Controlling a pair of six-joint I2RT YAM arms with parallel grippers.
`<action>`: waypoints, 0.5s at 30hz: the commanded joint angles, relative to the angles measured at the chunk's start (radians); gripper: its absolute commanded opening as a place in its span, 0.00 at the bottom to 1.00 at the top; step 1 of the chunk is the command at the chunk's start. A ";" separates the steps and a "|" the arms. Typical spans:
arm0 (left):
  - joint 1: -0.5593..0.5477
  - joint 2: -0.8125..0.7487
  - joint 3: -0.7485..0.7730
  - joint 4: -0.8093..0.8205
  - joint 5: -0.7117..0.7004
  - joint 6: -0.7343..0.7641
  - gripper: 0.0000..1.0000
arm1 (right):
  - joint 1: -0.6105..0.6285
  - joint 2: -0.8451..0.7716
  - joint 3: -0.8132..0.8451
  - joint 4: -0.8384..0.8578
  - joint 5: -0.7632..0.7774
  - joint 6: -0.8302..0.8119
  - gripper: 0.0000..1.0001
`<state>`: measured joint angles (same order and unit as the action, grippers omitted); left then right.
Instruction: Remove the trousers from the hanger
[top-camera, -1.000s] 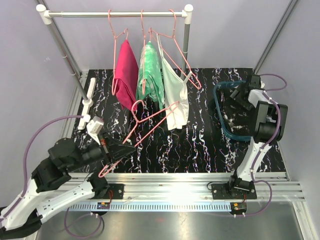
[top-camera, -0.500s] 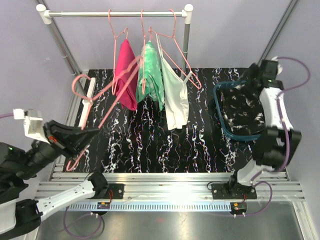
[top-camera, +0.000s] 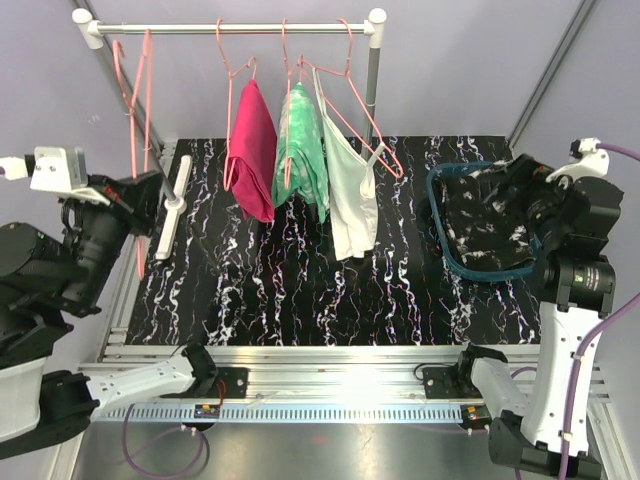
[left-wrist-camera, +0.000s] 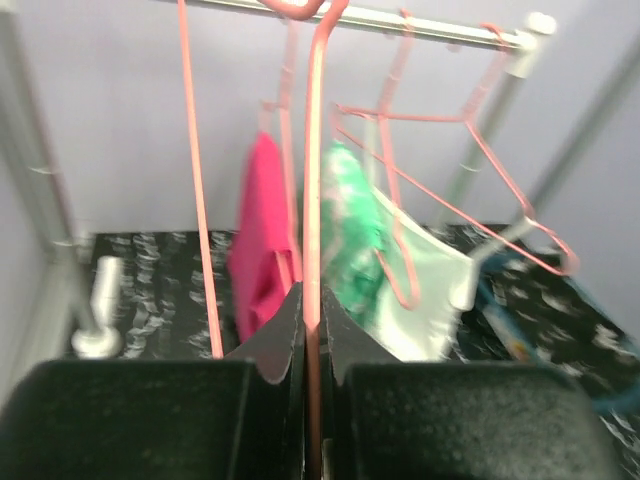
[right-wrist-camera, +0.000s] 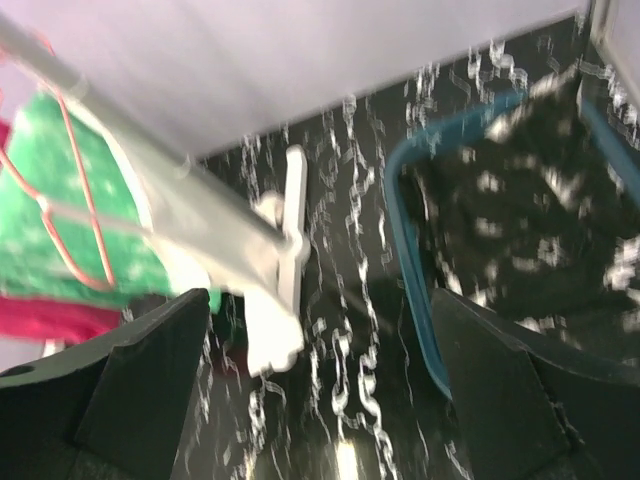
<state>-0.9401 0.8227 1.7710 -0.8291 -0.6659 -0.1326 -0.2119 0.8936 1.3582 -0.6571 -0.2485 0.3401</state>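
The trousers (top-camera: 485, 225), black with white flecks, lie bunched in the blue basket (top-camera: 440, 232) at the right; the right wrist view shows the trousers (right-wrist-camera: 510, 230) too. A bare pink wire hanger (top-camera: 135, 100) is held up near the rail's left end, its hook not over the bar. My left gripper (top-camera: 150, 192) is shut on the hanger (left-wrist-camera: 312, 150), pinching its lower wire between the jaws (left-wrist-camera: 312, 330). My right gripper (top-camera: 528, 180) is raised beside the basket, open and empty (right-wrist-camera: 320, 340).
A clothes rail (top-camera: 230, 28) spans the back with a magenta garment (top-camera: 252, 150), a green one (top-camera: 300, 150) and a white top (top-camera: 352, 195) on pink hangers. The rack's white foot (top-camera: 175, 190) lies at the left; its right post (top-camera: 374, 80) stands near the basket.
My left arm has swung the empty hanger up from the table to the rail's left end. My right arm has risen and pulled back from the basket, its jaws open wide.
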 joint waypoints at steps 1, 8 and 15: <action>-0.002 0.084 0.094 0.131 -0.254 0.172 0.00 | 0.003 -0.034 -0.016 -0.126 -0.072 -0.122 0.99; -0.002 0.174 0.202 0.183 -0.393 0.340 0.00 | 0.009 -0.119 -0.028 -0.148 -0.092 -0.122 0.99; 0.040 0.214 0.211 -0.004 -0.195 0.137 0.00 | 0.009 -0.140 -0.022 -0.165 -0.178 -0.098 0.99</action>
<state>-0.9295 1.0187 1.9915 -0.7715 -0.9535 0.0879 -0.2092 0.7559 1.3289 -0.8143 -0.3641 0.2398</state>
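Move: About 33 cm ahead of the left hand, some 5 cm to its left and 5 cm lower, is the free left stretch of the rail for the empty hanger it holds. The left post top stands roughly 16 cm to the hand's left; the pink trousers hang some 27 cm ahead, 8 cm right and 25 cm below. From the right hand that free stretch is about 23 cm ahead, 54 cm left and 7 cm up; the bin is roughly 15 cm ahead, 10 cm right and 37 cm below. Swinging to square up with the rail, the left hand keeps its pinch on the hanger wire and lifts it some 4 cm while easing about 3 cm forward and 3 cm left, the wrist turning nearly 20 degrees counter-clockwise with its left side rising slightly. The empty right hand, fingers still wide open, draws back about 5 cm from the bin and drifts left. ##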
